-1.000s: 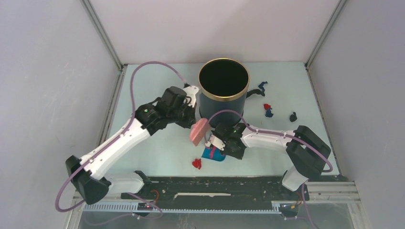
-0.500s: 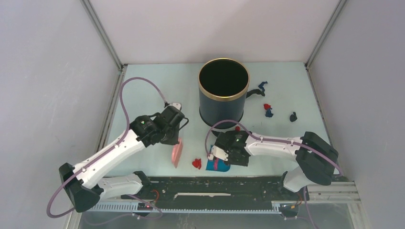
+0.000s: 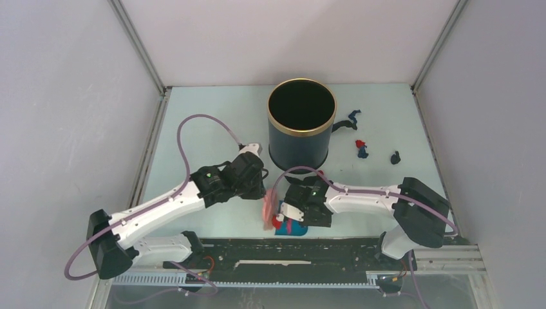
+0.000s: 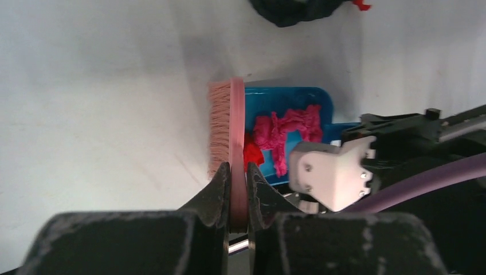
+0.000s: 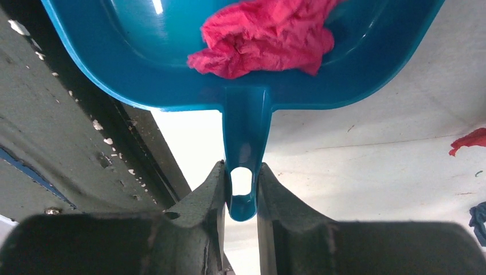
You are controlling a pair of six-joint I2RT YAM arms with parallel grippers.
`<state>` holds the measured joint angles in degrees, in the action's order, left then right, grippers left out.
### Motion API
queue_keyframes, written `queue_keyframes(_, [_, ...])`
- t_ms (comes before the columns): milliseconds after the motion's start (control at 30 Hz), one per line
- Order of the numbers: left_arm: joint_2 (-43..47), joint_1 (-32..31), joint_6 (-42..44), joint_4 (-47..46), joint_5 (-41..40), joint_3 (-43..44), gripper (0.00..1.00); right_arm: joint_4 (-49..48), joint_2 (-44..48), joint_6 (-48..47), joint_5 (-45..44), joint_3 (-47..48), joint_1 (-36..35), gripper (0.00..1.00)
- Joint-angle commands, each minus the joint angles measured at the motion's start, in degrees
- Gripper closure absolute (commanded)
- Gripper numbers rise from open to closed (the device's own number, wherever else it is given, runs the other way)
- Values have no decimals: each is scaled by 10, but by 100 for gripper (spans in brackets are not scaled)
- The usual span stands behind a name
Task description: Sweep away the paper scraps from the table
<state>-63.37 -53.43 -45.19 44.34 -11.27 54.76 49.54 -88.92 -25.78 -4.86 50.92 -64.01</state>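
My left gripper [image 4: 238,172] is shut on the back of a pink hand brush [image 4: 229,126], whose bristles face left on the table [image 3: 212,129]. The brush [image 3: 269,209] stands against the mouth of a blue dustpan [image 4: 312,100]. My right gripper [image 5: 242,183] is shut on the dustpan's handle. A magenta paper scrap [image 5: 263,40] lies inside the pan, and a small red scrap [image 4: 252,153] sits between the brush and the pan's edge. Several more paper scraps lie far right: dark blue [image 3: 353,116], red [image 3: 360,143] and black [image 3: 395,157].
A tall dark bin with a gold rim [image 3: 301,122] stands at the back centre, just behind both grippers. The black strip with rails [image 3: 290,248] runs right in front of the dustpan [image 3: 293,226]. Grey walls close in on both sides.
My left arm swept the brush rightwards along the table to the dustpan's mouth, carrying the red scrap with it. The right gripper with the dustpan barely shifted.
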Motion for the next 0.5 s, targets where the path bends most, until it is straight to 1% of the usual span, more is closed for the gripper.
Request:
queue_keyframes(0, [-25, -24, -32, -52, 48, 22, 100, -1, -6, 15, 8, 25, 1, 100])
queue_keyframes(100, [-21, -26, -29, -49, 47, 39, 100, 0, 6, 17, 11, 25, 11, 100])
queue_keyframes(200, [-25, -25, -10, -25, 17, 70, 100, -2, 29, 16, 20, 25, 31, 100])
queue_keyframes(367, [-49, -25, 46, 86, -75, 170, 100, -1, 80, 8, 29, 22, 58, 100])
queue_keyframes(467, [-25, -24, 69, 124, -125, 214, 100, -6, 114, 5, 31, 17, 65, 100])
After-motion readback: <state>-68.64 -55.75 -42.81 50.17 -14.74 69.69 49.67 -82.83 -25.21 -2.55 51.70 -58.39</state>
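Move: The red scrap sits just inside the dustpan's left lip, some 5 cm right of my left hand, 5 cm nearer me and 14 cm below. The dustpan's middle is 10 cm right and 4 cm back; the black scrap is 10 cm right and 8 cm ahead, on the table. From my right hand, on the pan's handle, the red scrap is about 15 cm left and level ahead. With my left hand I push the broom on to the right, about 3 cm, bringing the bristles in over the dustpan's left lip against the red scrap, then lift the broom about 6 cm, easing forward. My right hand keeps its grip on the handle and late on raises the pan some 2.5 cm and slightly forward, its lip side tipping up and the pan turning a little clockwise. ##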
